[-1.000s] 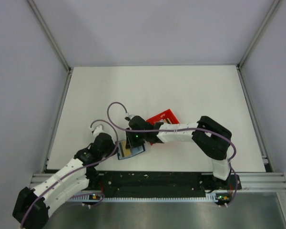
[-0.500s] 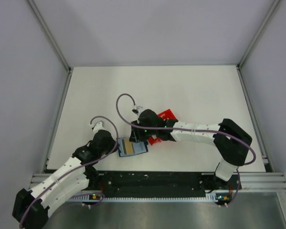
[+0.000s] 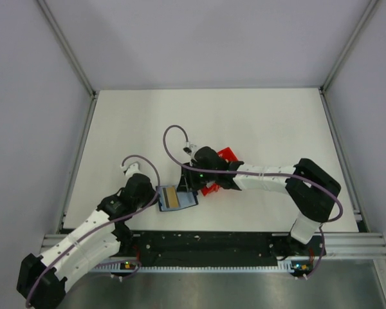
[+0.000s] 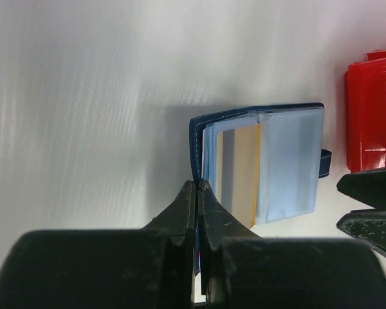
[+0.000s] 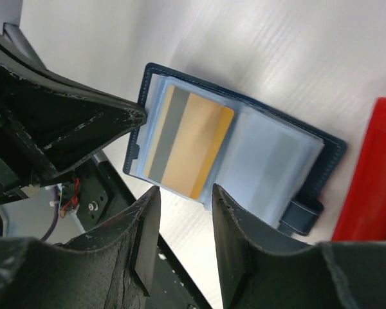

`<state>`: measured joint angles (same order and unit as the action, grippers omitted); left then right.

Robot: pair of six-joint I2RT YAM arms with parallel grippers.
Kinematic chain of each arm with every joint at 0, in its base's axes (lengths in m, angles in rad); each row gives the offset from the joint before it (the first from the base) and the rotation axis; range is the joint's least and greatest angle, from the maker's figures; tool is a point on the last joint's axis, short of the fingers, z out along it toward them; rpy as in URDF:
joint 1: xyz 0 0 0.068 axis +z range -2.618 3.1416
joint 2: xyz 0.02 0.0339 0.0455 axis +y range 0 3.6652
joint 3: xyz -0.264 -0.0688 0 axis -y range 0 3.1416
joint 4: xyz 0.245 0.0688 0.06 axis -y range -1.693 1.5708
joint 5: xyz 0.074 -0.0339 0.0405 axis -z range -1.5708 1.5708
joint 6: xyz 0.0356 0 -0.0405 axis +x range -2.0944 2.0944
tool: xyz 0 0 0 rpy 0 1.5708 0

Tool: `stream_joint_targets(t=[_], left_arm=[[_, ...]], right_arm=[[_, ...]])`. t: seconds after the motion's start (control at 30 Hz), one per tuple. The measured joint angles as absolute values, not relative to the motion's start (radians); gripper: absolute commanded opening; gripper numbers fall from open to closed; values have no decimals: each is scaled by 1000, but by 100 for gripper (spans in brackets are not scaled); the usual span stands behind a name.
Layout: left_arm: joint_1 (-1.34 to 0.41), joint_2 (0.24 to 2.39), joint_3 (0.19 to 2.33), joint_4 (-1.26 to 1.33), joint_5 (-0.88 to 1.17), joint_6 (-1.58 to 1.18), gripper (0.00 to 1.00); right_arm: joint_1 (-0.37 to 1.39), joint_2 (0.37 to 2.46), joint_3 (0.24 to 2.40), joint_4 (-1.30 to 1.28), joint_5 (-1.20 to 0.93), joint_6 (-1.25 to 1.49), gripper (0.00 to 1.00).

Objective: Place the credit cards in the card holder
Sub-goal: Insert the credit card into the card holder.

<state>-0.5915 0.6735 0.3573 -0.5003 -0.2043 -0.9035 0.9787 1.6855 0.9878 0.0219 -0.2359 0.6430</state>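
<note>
The dark blue card holder [image 3: 177,198] lies open on the table near the front edge, its light blue pockets facing up. A tan credit card [image 4: 240,168] with a grey stripe sits in the left pocket [image 5: 188,140]. My left gripper [image 4: 198,187] is shut on the edge of the holder's left cover, seen from above at the left gripper [image 3: 156,199]. My right gripper [image 5: 185,193] hovers open just over the holder's far edge with nothing between its fingers; from above the right gripper [image 3: 188,187] is at the holder's right.
A red plastic bin [image 3: 226,155] lies right behind the holder, mostly under my right arm; the red bin [image 5: 368,174] is close to the holder's strap tab. The black base rail [image 3: 212,241] runs just below the holder.
My right gripper has opened wider and moved slightly up and to the right. The left gripper stays clamped on the cover.
</note>
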Motion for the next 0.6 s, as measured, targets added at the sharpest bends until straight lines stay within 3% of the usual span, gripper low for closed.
stream_joint_targets(t=[0.6], left_arm=[[-591,723,316,-441,-204,-916,0]], right_arm=[[1012,1902,1044,113,-355,744,34]])
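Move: The credit card in the holder's left page lies about 5 cm to the right hand's left, 2 cm back and 6 cm below. The holder's clear right page is about 3 cm back of this hand, 1 cm right and 7 cm below; the red box is some 14 cm right, 6 cm ahead and 7 cm below. From the left hand, pinching the holder's left edge, the card is about 4 cm right, level fore-and-aft and 1 cm below. Right hand sinks about 5 cm, also left and back, to the card's right edge; left lowers the holder. ##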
